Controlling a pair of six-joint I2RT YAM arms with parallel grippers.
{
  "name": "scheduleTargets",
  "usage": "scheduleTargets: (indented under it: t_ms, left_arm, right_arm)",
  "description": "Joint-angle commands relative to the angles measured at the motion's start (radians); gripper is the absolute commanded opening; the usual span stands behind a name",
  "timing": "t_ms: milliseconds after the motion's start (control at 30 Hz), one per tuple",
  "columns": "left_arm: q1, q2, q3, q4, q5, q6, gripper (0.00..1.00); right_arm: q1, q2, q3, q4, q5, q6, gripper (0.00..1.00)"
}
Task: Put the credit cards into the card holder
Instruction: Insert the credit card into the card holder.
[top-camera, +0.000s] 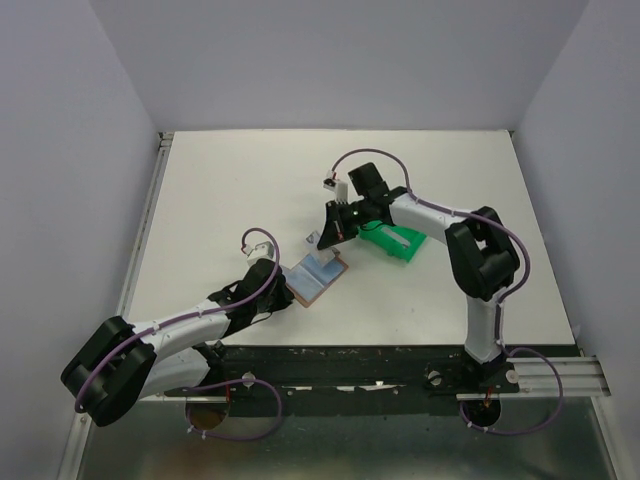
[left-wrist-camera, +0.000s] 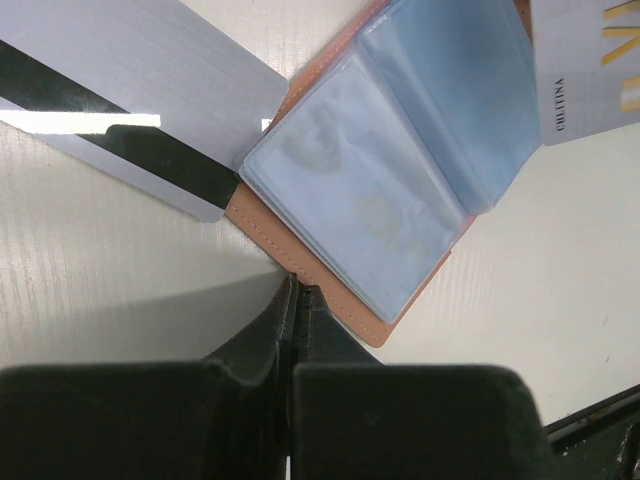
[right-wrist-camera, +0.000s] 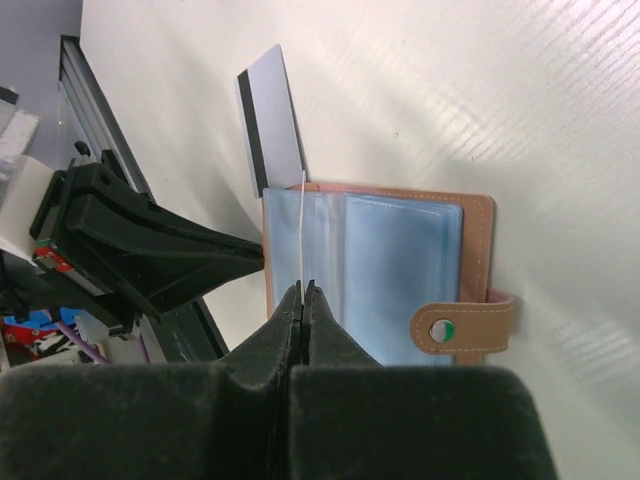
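The tan card holder (top-camera: 318, 276) lies open on the table, its blue plastic sleeves (right-wrist-camera: 385, 270) facing up and its snap tab (right-wrist-camera: 462, 328) off to one side. My right gripper (right-wrist-camera: 304, 287) is shut on a thin credit card (right-wrist-camera: 302, 225), seen edge-on, standing just over the sleeves. A second credit card (left-wrist-camera: 130, 95), silver with a black stripe, lies flat against the holder's far corner. My left gripper (left-wrist-camera: 297, 287) is shut, its tips touching the holder's leather edge (left-wrist-camera: 300, 262). In the left wrist view a pale card with gold print (left-wrist-camera: 590, 70) shows at the top right.
A green plastic bin (top-camera: 397, 241) sits just right of the right gripper (top-camera: 331, 232). The left gripper (top-camera: 287, 292) lies low near the table's front edge, where a black rail (top-camera: 400, 362) runs. White walls close in the table on three sides.
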Motion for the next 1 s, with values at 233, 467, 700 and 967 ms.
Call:
scheduleTargets:
  t_ms: [233,467,700,967]
  left_arm:
    - [0.001,0.01,-0.016,-0.093,0.016,0.017,0.0]
    - [0.003,0.019,-0.016,-0.09,0.014,0.017,0.0]
    - [0.001,0.019,-0.024,-0.088,0.014,0.014,0.0]
    - [0.001,0.017,-0.027,-0.084,0.016,0.012,0.0]
  right_arm:
    - [0.003,0.108,-0.013,-0.039,-0.054,-0.006,0.0]
    - [0.004,0.137,-0.026,-0.019,-0.119,0.022,0.0]
    - [0.015,0.154,-0.029,-0.019,-0.136,0.02,0.0]
    - [0.03,0.163,-0.015,-0.015,-0.137,0.022,0.0]
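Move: The holder's middle fold, where the right hand is bringing its card, lies about 4 cm back from that hand, 2 cm to its left and some 8 cm below. A loose striped card sticks out beside the holder, roughly 8 cm left and 2 cm back of the right hand; the green box stands about 17 cm right and 6 cm ahead. From the left hand the fold is some 4 cm ahead and 6 cm right. The right hand, fingers still shut on the silver VIP card, sinks quickly about 4 cm over the open holder, then eases back some 2 cm and a little lower, rolling about 10 degrees so its forward side tips down and bringing the card's leading edge to the middle fold between the blue sleeves. The left hand stays put with shut fingertips still resting on the holder's near-left brown edge, while the right ends about 5 cm lower and 3 cm nearer the base. ##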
